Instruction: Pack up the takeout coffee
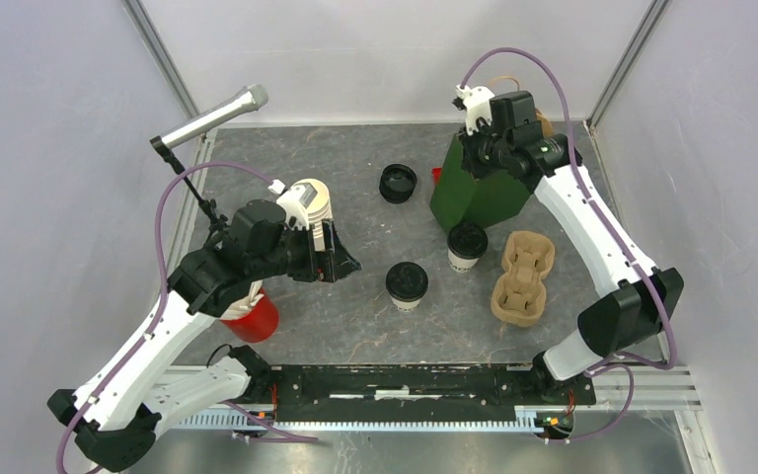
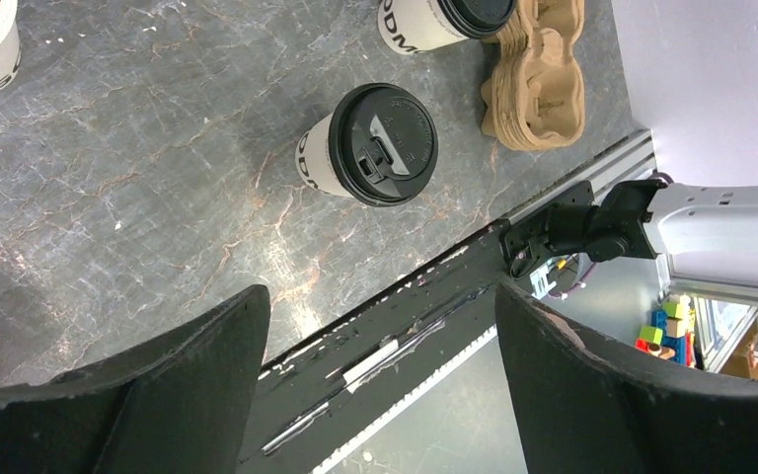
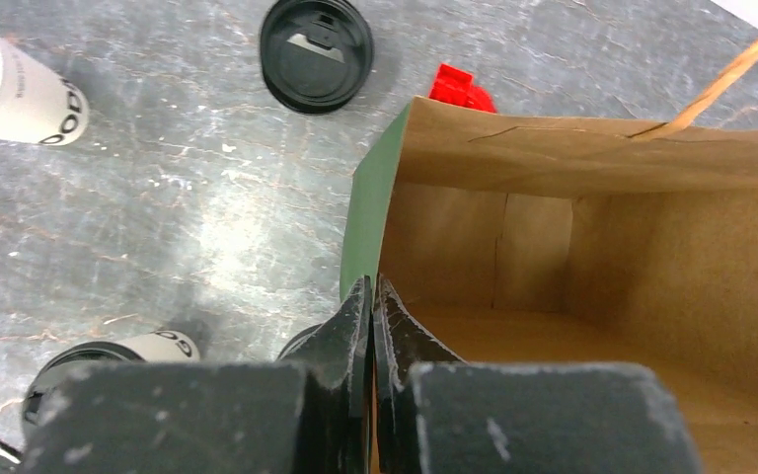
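Two takeout coffee cups with black lids stand mid-table: one (image 1: 407, 284) (image 2: 380, 143) nearer me, the other (image 1: 467, 245) (image 2: 444, 20) just in front of the green paper bag (image 1: 479, 188) (image 3: 370, 212). The bag stands open and its brown inside shows nothing in it. My right gripper (image 1: 474, 148) (image 3: 373, 288) is shut on the bag's left wall at the rim, one finger inside and one outside. My left gripper (image 1: 341, 262) (image 2: 380, 291) hangs open and holds nothing, left of the nearer cup and apart from it.
A brown cardboard cup carrier (image 1: 523, 276) (image 2: 538, 84) lies right of the cups. A loose black lid (image 1: 398, 183) (image 3: 316, 54) sits left of the bag. The lidless cup stack (image 1: 311, 202), a red cup (image 1: 252, 318) and a microphone stand (image 1: 212, 118) are on the left.
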`<state>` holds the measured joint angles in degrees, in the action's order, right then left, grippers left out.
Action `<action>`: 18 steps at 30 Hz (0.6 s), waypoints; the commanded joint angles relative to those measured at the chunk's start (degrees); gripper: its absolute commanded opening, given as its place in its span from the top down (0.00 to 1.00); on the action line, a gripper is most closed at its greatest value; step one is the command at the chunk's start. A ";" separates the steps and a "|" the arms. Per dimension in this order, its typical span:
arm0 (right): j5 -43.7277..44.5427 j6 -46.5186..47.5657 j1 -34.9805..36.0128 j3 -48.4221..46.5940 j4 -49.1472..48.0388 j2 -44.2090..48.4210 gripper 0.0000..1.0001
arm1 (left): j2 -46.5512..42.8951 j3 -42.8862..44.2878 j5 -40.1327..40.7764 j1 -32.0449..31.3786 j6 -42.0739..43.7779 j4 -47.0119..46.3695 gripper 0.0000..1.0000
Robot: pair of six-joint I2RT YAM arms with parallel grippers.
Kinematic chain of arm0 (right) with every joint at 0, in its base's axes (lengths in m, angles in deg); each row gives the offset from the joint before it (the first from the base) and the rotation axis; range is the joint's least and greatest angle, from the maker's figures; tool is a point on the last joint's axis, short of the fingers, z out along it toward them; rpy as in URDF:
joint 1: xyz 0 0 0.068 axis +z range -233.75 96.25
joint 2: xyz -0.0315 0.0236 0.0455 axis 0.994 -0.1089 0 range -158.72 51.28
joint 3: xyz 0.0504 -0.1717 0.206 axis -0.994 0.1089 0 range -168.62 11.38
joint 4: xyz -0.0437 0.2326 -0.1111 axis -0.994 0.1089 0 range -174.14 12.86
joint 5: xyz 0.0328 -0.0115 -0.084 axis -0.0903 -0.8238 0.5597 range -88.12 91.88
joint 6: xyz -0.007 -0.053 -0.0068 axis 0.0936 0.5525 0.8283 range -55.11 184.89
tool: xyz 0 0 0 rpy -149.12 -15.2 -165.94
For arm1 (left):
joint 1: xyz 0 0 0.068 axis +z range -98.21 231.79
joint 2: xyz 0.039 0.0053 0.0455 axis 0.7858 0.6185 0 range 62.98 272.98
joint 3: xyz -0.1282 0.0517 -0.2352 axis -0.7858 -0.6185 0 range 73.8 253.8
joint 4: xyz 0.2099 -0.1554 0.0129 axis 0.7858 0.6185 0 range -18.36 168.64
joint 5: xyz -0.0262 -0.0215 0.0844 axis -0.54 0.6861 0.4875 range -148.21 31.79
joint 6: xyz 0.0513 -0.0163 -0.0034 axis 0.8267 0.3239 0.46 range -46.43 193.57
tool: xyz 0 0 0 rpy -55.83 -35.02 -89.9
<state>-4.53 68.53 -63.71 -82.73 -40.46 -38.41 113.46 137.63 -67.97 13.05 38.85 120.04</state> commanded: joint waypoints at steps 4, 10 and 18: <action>-2.16 -2.34 4.91 -1.09 -0.26 0.91 0.96 | -0.85 2.08 2.32 -0.02 2.18 0.29 0.10; -1.89 -1.97 8.44 -0.43 -1.08 0.27 0.95 | -0.55 2.57 3.43 0.00 2.35 0.32 0.10; -3.86 -2.88 15.02 -0.03 -4.79 -0.36 0.94 | -0.11 3.90 5.98 0.03 2.72 1.73 0.11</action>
<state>-7.09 66.56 -52.11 -82.51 -41.68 -38.46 113.46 138.35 -64.67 13.05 39.31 121.05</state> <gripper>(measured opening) 0.058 0.894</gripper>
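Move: The right hand already pinches the bag's rim; the bag's middle is about 10 cm ahead, 4 cm to the right and 11 cm below. The nearer coffee, the way it's being brought, is some 16 cm back and 15 cm left, 18 cm down. The farther coffee sits roughly 7 cm back and 2 cm left, the black lid 14 cm ahead and 16 cm left. From the left hand the nearer coffee is about 7 cm ahead, 13 cm right. Keeping its shut pinch on the green bag's rim, the right hand pulls the bag left, about 8 cm, and some 4 cm back at nearly constant height, towards the nearer coffee. The wrist turns about 10 degrees counter-clockwise as the bag passes beside the farther coffee, its lower part bearing on that cup. ##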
